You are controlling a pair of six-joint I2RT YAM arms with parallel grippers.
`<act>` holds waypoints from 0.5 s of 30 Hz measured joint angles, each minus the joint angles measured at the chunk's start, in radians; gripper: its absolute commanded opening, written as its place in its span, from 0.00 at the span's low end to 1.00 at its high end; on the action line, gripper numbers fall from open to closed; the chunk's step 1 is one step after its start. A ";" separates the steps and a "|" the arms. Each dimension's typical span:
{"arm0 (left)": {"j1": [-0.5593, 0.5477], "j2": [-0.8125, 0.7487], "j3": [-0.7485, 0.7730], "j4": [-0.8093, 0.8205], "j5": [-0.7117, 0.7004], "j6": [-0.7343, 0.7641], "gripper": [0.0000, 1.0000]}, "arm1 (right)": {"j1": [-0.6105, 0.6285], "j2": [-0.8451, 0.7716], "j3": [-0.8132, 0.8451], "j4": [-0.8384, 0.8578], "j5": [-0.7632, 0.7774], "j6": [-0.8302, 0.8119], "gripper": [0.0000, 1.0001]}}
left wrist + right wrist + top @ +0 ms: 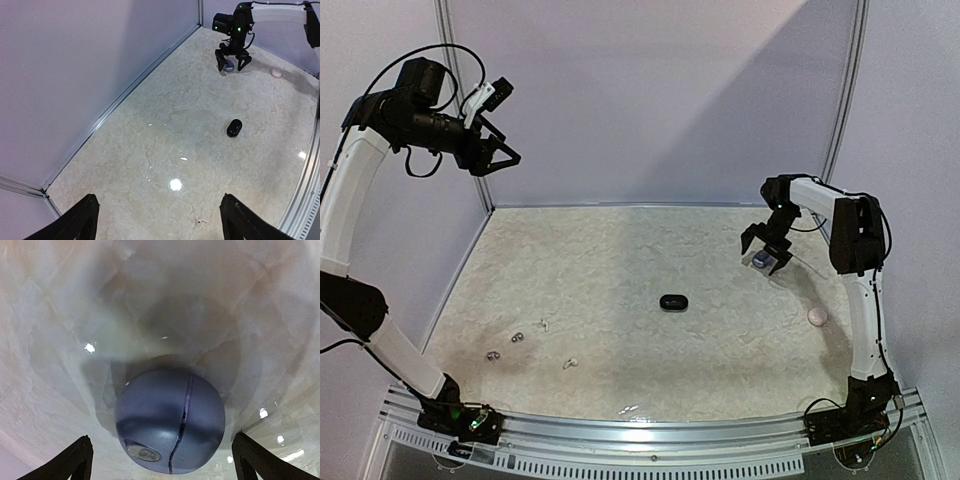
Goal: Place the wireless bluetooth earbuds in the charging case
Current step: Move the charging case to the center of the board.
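Observation:
A round blue-grey charging case (170,422), lid closed along its seam, lies on the table at the right. My right gripper (167,465) hangs open just above it, one finger to each side, not touching; the top view shows that gripper (765,255) over the case (760,260). Tiny earbuds lie at the near left: two greyish ones (493,354) (517,337) and two white ones (542,324) (570,363). My left gripper (505,155) is raised high at the far left, open and holding nothing. One white earbud (200,220) shows far below its fingers (82,220).
A black oval case (673,302) lies closed mid-table. A pale pinkish case (817,316) sits near the right arm. Grey walls stand at the back and left side of the marble-patterned table (620,260). A metal rail (650,425) runs along the near edge.

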 measured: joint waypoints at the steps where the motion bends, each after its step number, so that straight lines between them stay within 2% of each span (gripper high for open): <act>1: 0.000 0.000 0.000 0.000 0.000 0.000 0.86 | 0.000 0.000 0.000 -0.001 0.002 -0.001 0.99; 10: 0.000 0.000 0.000 0.000 -0.001 0.000 0.86 | 0.000 -0.016 0.046 -0.033 0.082 -0.098 0.99; 12: 0.000 0.000 -0.002 0.000 -0.001 0.000 0.86 | -0.001 -0.041 0.058 -0.049 0.130 -0.150 0.99; 15: 0.000 0.000 -0.017 0.000 -0.005 -0.003 0.86 | 0.000 -0.096 0.103 -0.085 0.299 -0.264 0.99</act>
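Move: The purple charging case lies right under my right hand, centred between the open fingers, its middle about 1 cm below. From that hand the black charging case is roughly 31 cm to the left and 19 cm back, and the pink disc some 24 cm back and 11 cm to the right. For my left hand, hanging high, the purple case is about 69 cm to the right, 13 cm ahead and 40 cm below. I back my open right hand off the purple charging case: slow at first, then quickening, I rise about 7 cm and swing some 5 cm to my right, away from both cases. As it climbs, the wrist tilts about 20 degrees, so the fingers go from pointing slightly left to slightly right, and it turns a little counter-clockwise. The fingers stay wide open, holding nothing. ##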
